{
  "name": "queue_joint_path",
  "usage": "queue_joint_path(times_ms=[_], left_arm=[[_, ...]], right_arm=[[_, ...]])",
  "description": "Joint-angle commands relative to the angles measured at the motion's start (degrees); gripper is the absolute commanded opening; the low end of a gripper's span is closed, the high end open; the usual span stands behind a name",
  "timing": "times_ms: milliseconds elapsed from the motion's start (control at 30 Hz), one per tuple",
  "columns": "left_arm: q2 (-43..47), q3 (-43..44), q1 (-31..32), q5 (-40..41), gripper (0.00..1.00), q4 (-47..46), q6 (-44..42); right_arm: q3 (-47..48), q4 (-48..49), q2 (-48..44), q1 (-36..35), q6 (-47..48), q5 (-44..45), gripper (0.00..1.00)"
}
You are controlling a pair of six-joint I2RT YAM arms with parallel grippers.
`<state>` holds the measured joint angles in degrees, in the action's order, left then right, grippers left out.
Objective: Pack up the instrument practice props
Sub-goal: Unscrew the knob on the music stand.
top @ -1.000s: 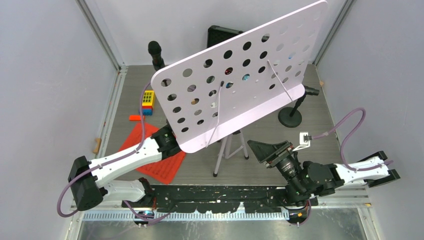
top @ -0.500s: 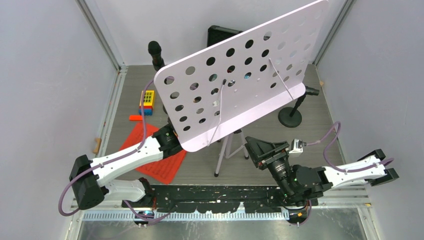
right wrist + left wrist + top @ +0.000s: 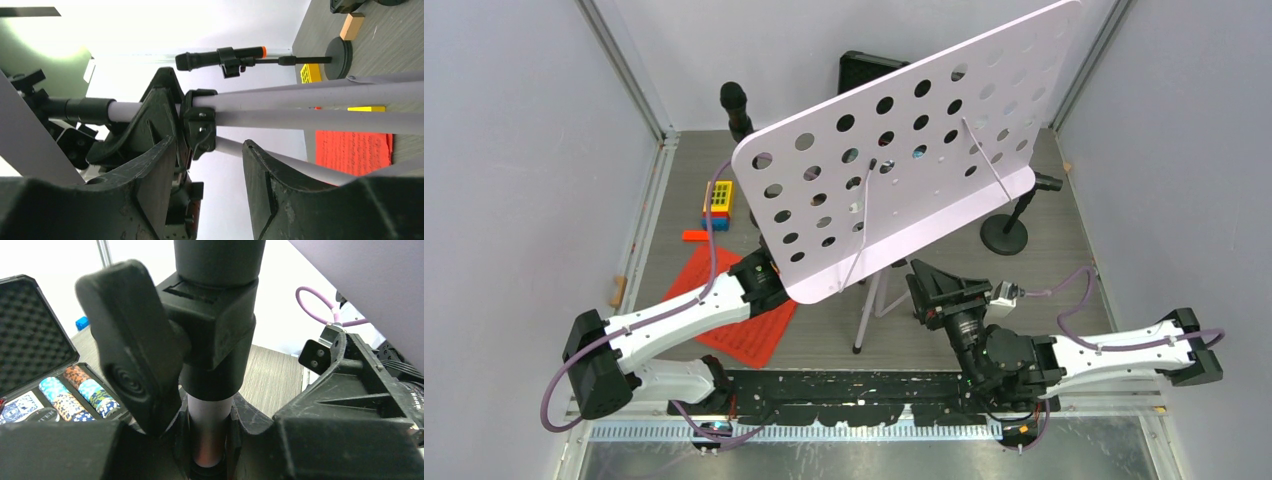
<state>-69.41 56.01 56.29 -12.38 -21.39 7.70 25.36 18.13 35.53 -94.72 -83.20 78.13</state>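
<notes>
The white hole-punched music rack [image 3: 904,150] stands tilted on its silver tripod legs [image 3: 864,310]. My left gripper [image 3: 769,280] reaches under the rack's lower corner. In the left wrist view it [image 3: 210,445] is shut on the rack's silver pole [image 3: 209,412], just below a black clamp knob [image 3: 132,345]. My right gripper [image 3: 929,285] is open at the tripod. Its fingers are still short of the black leg collar [image 3: 200,125]. Red sheet-music pages [image 3: 744,330] lie under the left arm. One microphone [image 3: 736,105] stands back left, another [image 3: 1044,183] back right on a round base [image 3: 1004,235].
An open black case [image 3: 869,68] holding poker chips [image 3: 75,390] sits behind the rack. Yellow and blue toy blocks [image 3: 719,203] and a small orange piece [image 3: 694,236] lie left of the stand. Grey walls close in both sides.
My right arm has swung left to the tripod, and its jaws have narrowed short of the leg collar. The rack shifted slightly, then held still. The left arm stays put.
</notes>
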Motion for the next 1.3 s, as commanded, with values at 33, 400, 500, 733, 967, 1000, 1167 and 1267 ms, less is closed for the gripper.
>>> queue_joint_path(times_ms=[33, 400, 500, 733, 967, 1000, 1167, 1267], left_arm=[[1.27, -0.72, 0.32, 1.35, 0.0, 2.23, 3.2], [1.63, -0.72, 0.32, 1.48, 0.0, 2.36, 3.19], [1.73, -0.73, 0.39, 1.48, 0.0, 2.4, 3.19], [1.82, -0.73, 0.35, 1.46, 0.0, 2.58, 3.37], [1.79, -0.64, 0.34, 1.58, 0.0, 2.58, 3.28], [1.77, -0.72, 0.37, 1.58, 0.0, 2.66, 3.28], [1.73, -0.73, 0.39, 1.57, 0.0, 2.59, 3.37], [1.88, -0.73, 0.38, 1.66, 0.0, 2.66, 3.29]], right_arm=[[-0.17, 3.76, 1.71, 3.32, -6.74, 0.85, 0.54], [2.64, 2.24, 6.15, 7.12, -10.41, -4.03, 0.52], [2.74, 2.94, 6.71, 7.67, -10.38, -4.72, 0.5], [3.18, 3.92, 7.3, 9.09, -10.35, -7.29, 0.46], [3.09, 6.56, 7.78, 9.2, -9.59, -9.96, 0.43], [3.04, 7.01, 7.88, 9.24, -9.43, -10.25, 0.42], [3.11, 7.68, 8.07, 9.2, -8.01, -11.39, 0.3], [3.03, 7.43, 7.77, 9.2, -6.57, -11.25, 0.19]])
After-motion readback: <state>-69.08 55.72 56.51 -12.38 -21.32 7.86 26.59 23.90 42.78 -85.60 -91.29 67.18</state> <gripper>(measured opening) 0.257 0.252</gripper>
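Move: The knob on the music stand's leg hub is close to the open right fingers, about 2 cm ahead, 3 cm to the left and 1 cm higher. The pole above the hub, in the left gripper's grasp, is roughly 4 cm ahead of the right hand, 3 cm left and 6 cm up. From the left hand, that knob is some 2 cm back, level sideways and 5 cm below. The right hand eases about 2 cm forward with a small dip, then shifts some 2.5 cm left while rising again, rolling only slightly, and brings its fingertips either side of the small black knob on the stand's leg hub. As it arrives its half-open fingers narrow by more than half to pinch the knob, while the left hand stays put and keeps its grip on the pole just above. ##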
